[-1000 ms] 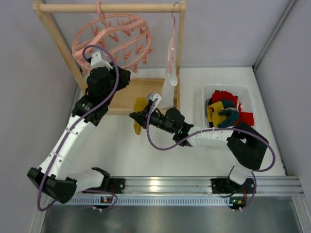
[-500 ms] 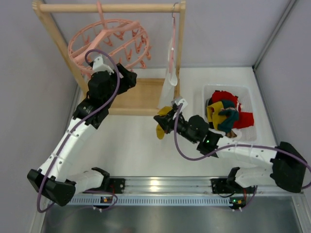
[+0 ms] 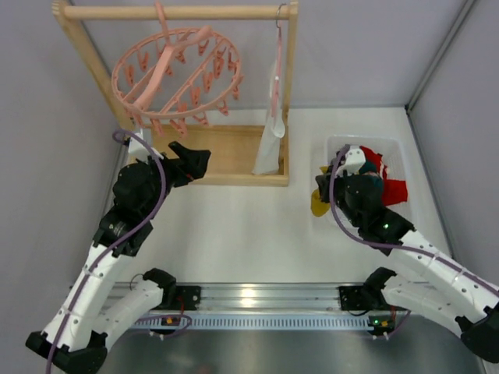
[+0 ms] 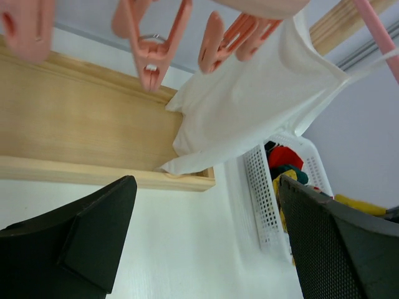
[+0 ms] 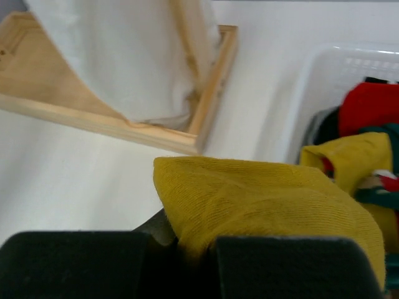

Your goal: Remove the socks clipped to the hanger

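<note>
The round pink hanger (image 3: 178,74) hangs from the wooden rack's top bar, and no sock shows on its pegs (image 4: 151,53). My right gripper (image 3: 327,187) is shut on a mustard yellow sock (image 5: 262,199), which hangs beside the left wall of the white basket (image 3: 337,146); it also shows in the top view (image 3: 318,204). Red, yellow and teal socks (image 3: 374,175) lie in the basket. My left gripper (image 3: 191,160) is open and empty, below the hanger over the rack's wooden base.
The wooden rack frame (image 3: 87,66) stands at the back left with its base board (image 3: 230,152) on the table. A slim pink hanger with white cloth (image 3: 273,128) hangs at the rack's right end. Grey walls close in on both sides.
My right gripper has carried the yellow sock rightwards from the rack to the basket's left side. My left gripper has drawn back and down from the hanger, which has swung.
</note>
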Tool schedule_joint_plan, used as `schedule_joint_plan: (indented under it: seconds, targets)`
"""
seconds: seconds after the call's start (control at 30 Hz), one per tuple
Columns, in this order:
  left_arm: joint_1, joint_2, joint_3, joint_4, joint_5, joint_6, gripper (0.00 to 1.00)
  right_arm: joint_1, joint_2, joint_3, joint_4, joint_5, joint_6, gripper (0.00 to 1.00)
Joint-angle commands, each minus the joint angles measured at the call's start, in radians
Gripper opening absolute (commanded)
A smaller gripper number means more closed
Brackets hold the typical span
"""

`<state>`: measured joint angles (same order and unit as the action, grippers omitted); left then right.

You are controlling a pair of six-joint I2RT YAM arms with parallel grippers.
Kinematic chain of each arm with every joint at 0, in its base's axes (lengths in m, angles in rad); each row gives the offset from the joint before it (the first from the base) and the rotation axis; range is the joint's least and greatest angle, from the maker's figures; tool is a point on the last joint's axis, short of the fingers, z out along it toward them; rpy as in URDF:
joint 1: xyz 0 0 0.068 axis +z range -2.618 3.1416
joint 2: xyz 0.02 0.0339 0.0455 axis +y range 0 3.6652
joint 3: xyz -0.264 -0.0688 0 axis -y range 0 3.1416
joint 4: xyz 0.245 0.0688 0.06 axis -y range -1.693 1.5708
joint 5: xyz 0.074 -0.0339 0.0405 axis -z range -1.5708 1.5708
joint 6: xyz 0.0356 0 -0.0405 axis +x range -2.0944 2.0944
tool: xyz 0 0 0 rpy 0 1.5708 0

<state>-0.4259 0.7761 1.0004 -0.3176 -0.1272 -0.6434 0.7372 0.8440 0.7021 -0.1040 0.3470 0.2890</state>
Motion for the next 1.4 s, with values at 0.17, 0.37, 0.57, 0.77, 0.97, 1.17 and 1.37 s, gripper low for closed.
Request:
schedule_joint_plan:
  seconds: [0.17, 0.37, 0.57, 0.77, 0.97, 1.17, 1.37]
  targets:
    - [0.004, -0.182, -0.022, -0.201, -0.035, 0.154, 0.98, -0.346, 0.018, 0.135, -0.201, -0.060, 0.002, 0.00]
    - [0.004, -0.222, -0.026, -0.310, -0.062, 0.251, 0.98, -0.619, 0.120, 0.132, -0.125, -0.213, 0.047, 0.00]
    - [0.004, -0.253, -0.126, -0.307, -0.093, 0.283, 0.98, -0.763, 0.461, 0.142, 0.006, -0.276, 0.067, 0.00]
    - [0.001, -0.351, -0.184, -0.307, -0.166, 0.283, 0.98, -0.772, 0.644, 0.134, 0.095, -0.335, 0.078, 0.00]
    - [0.001, -0.414, -0.195, -0.307, -0.186, 0.283, 0.98, -0.772, 0.610, 0.157, 0.055, -0.333, 0.078, 0.30]
    - [0.001, -0.425, -0.194, -0.305, -0.184, 0.278, 0.98, -0.772, 0.523, 0.230, -0.054, -0.330, 0.055, 0.47]
    - [0.001, -0.410, -0.189, -0.307, -0.230, 0.280, 0.98, -0.772, 0.423, 0.290, -0.140, -0.336, 0.041, 0.63]
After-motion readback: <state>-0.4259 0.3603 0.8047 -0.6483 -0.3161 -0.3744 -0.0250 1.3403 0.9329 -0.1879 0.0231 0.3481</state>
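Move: The right hand holds a yellow sock; the white box of removed socks lies about 17 cm to its right, 8 cm ahead and 21 cm below. The hanging white cloth is some 14 cm to this hand's left and 13 cm ahead, near its height; the wooden frame's base is about 33 cm left, 16 cm ahead, 23 cm below. From the empty left hand, the box lies roughly 52 cm right, 8 cm ahead, 32 cm below. Right hand swings yellow sock about 18 cm right, forward, down into box, opens, rises; left withdraws back, left, down. ##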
